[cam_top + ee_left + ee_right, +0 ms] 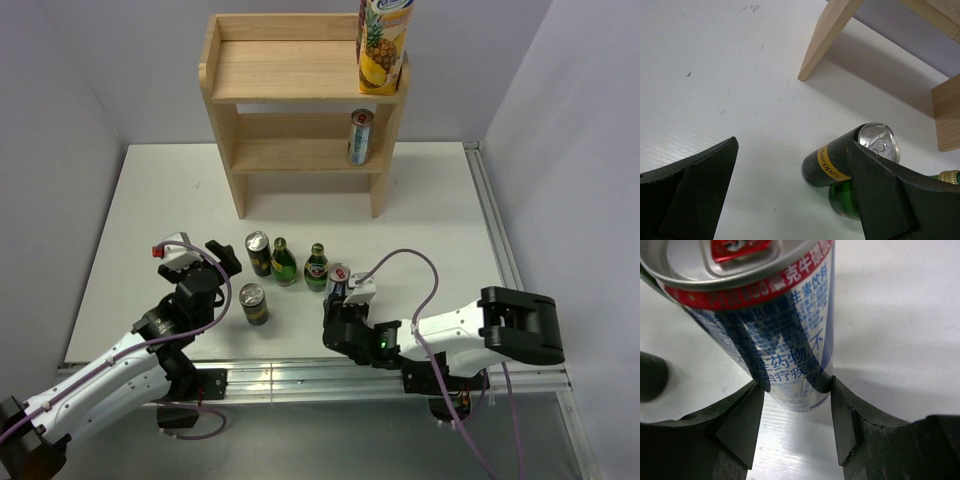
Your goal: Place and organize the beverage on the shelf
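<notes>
The wooden shelf (300, 100) stands at the back of the table. It carries a pineapple juice carton (383, 45) on its top board and a slim can (360, 137) on the lower tier. My right gripper (340, 292) (795, 405) is shut on a blue-and-white can with a red rim (338, 278) (765, 315), gripping it low on both sides. On the table stand a black can (258, 253) (845, 157), two green bottles (284, 262) (316, 267) and a second black can (253, 303). My left gripper (195, 257) (792, 185) is open and empty, left of the black can.
The shelf's left leg (827, 37) stands beyond the left gripper. The row of drinks sits between the two grippers, packed close. A metal rail (300, 375) runs along the table's near edge. Grey walls close in on both sides.
</notes>
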Robot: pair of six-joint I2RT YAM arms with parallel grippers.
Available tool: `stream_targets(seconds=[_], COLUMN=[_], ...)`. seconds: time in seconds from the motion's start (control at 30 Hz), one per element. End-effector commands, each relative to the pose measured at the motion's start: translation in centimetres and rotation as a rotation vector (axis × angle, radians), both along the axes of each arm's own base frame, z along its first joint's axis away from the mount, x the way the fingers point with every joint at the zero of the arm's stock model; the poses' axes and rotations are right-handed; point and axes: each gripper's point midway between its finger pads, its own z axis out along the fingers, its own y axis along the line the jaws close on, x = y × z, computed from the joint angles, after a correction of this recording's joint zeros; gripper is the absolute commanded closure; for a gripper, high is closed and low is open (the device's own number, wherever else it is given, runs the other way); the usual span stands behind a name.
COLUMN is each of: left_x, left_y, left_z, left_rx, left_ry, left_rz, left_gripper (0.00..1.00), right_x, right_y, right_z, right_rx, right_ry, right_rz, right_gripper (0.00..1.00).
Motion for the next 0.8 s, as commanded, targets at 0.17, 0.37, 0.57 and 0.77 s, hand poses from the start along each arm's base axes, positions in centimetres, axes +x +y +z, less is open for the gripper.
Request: stream_targets(seconds=[0.17, 0.37, 0.57, 0.77], left_x=[0.0, 0.0, 0.0, 0.0], left_y=[0.0, 0.0, 0.1, 0.1], left_z=[0.7, 0.6, 0.6, 0.5], left_rx=[-0.023, -0.025, -0.028, -0.029], left_ry=[-0.024, -0.023, -0.026, -0.021], left_rz=[0.010, 0.011, 0.013, 0.012], left_gripper=[0.02, 0.02, 0.02, 0.02], right_x=[0.9, 0.9, 1.4, 1.6], right_y=[-1.8, -2.7, -2.7, -2.6], right_z=[6.6, 8.3, 11.5, 11.7], right_rx=[0.090, 0.079, 0.045, 0.038], right_ry=[-0.106, -0.124, -0.190, -0.190], right_rz=[-0.152, -0.184, -0.189, -0.211], right_gripper=[0.99, 1.00, 1.00, 1.00])
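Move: The right gripper still holds the blue-and-silver can low on its body, the can's middle about 3 cm above the hand point. The right green bottle stands roughly 5 cm ahead and 5 cm to the left, the left green bottle about 7 ahead and 12 left. The lower shelf board is some 30 cm ahead, 6 left and 14 above. From the left hand, the held can is about 27 cm right, 5 back and 9 below. Raise the right gripper about 10 cm from beside the right green bottle, easing some 3 cm to the right on the way and then slightly forward and back left. Tip the fingers up and turn them clockwise, each under 10 degrees. They keep their squeeze on the can for most of the lift, then snap fully shut and end empty above it. ##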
